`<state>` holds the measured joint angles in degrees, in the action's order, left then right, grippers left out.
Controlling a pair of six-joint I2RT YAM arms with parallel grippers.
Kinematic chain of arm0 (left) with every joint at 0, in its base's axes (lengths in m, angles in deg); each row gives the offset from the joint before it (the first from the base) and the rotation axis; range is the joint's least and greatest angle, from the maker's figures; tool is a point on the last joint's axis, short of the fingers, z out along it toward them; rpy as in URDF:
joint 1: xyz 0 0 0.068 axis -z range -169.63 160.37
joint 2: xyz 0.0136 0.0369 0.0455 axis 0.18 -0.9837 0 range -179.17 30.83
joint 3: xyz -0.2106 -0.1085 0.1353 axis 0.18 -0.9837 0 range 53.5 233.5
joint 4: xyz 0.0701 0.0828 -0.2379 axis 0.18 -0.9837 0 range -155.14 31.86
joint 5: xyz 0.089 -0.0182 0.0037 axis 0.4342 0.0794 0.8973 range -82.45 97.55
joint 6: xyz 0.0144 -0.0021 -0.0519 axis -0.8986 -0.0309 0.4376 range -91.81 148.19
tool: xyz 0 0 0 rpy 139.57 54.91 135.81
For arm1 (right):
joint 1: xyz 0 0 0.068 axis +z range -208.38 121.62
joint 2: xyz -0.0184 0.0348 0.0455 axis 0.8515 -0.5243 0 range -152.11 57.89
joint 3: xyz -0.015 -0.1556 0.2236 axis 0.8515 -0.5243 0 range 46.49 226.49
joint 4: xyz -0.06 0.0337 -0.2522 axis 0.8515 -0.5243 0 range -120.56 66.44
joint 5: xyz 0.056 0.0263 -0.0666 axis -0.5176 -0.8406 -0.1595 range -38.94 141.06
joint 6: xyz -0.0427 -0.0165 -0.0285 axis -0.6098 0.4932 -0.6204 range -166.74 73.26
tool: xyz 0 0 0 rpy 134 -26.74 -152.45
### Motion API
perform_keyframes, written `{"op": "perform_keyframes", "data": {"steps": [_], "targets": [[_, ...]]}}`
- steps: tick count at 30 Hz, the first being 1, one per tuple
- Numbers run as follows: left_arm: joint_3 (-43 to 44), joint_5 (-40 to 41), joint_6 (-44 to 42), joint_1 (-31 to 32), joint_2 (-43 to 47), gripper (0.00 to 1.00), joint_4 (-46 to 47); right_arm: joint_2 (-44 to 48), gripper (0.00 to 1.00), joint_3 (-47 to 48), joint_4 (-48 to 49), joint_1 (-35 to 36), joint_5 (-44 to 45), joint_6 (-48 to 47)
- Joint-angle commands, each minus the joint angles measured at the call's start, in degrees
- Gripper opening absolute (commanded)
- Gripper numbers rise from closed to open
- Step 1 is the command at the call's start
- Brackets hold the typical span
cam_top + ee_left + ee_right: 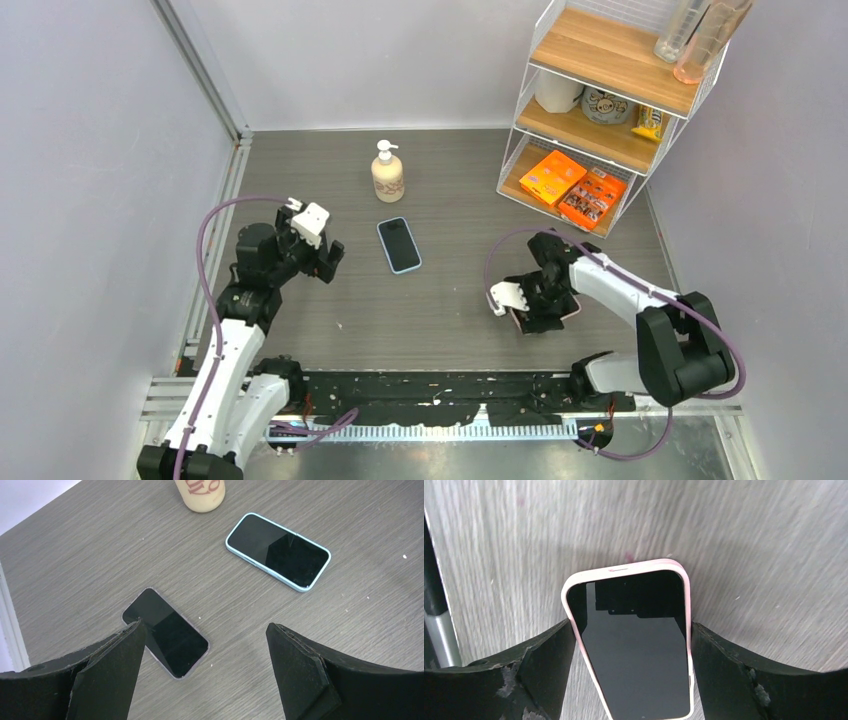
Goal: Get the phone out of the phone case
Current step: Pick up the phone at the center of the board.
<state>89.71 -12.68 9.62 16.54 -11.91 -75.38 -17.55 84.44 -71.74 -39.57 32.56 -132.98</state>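
A phone with a dark screen (634, 645) is held in a pink phone case (624, 568) just above the table. My right gripper (632, 625) straddles it, both fingers pressed against the case's long sides. From above, the right gripper (533, 303) covers most of it and only a pink corner of the phone case (573, 311) shows. My left gripper (204, 625) hangs open above the table with nothing between its fingers. A bare dark phone (165, 632) lies just under its left finger.
A phone in a light blue case (399, 245) lies mid-table and also appears in the left wrist view (278, 551). A beige pump bottle (388, 172) stands behind it. A wire-and-wood shelf (600, 110) with boxes and bottles fills the back right corner.
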Motion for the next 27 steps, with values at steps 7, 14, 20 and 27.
{"op": "perform_keyframes", "data": {"steps": [7,14,20,27], "targets": [[2.47,-4.63,10.35,1.00,-4.90,0.99,9.45,-6.45,0.17,9.01,19.44,7.84,-9.69,22.91],[4.40,-6.44,16.95,1.18,-10.77,0.99,13.21,-10.93,0.05,14.93,29.30,13.49,-9.25,36.43],[7.58,-12.55,22.90,1.33,-16.97,0.99,13.51,-12.50,0.05,18.09,37.00,17.59,-8.43,44.21],[14.52,-19.37,28.39,5.05,-27.50,0.99,9.70,-13.83,0.05,19.89,42.60,19.87,-6.76,51.76]]}}
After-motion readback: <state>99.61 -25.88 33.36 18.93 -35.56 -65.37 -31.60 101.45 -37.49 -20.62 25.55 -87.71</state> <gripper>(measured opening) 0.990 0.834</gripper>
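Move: The pink-cased phone is already pinched in the right hand, its middle about 3 cm right of the finger point and level with it fore and aft. The open board centre where it is headed lies some 22 cm left and 10 cm ahead; just past it is the blue phone, 33 cm left and 15 ahead, and the soap bottle, 36 left and 29 ahead. From the left hand the pink phone lies roughly 48 cm right, 6 cm back and 17 below. The pink phone, still gripped by its long sides, is carried by the right hand about 20 cm left, 9 forward and increasingly upward, towards the blue phone; the wrist rolls some 30 degrees so the fingers swing to point more to the left, turning clockwise too. The left hand, wide open, comes to meet it, 7 cm right and a bit forward, rolling its left side down and tipping downward. ##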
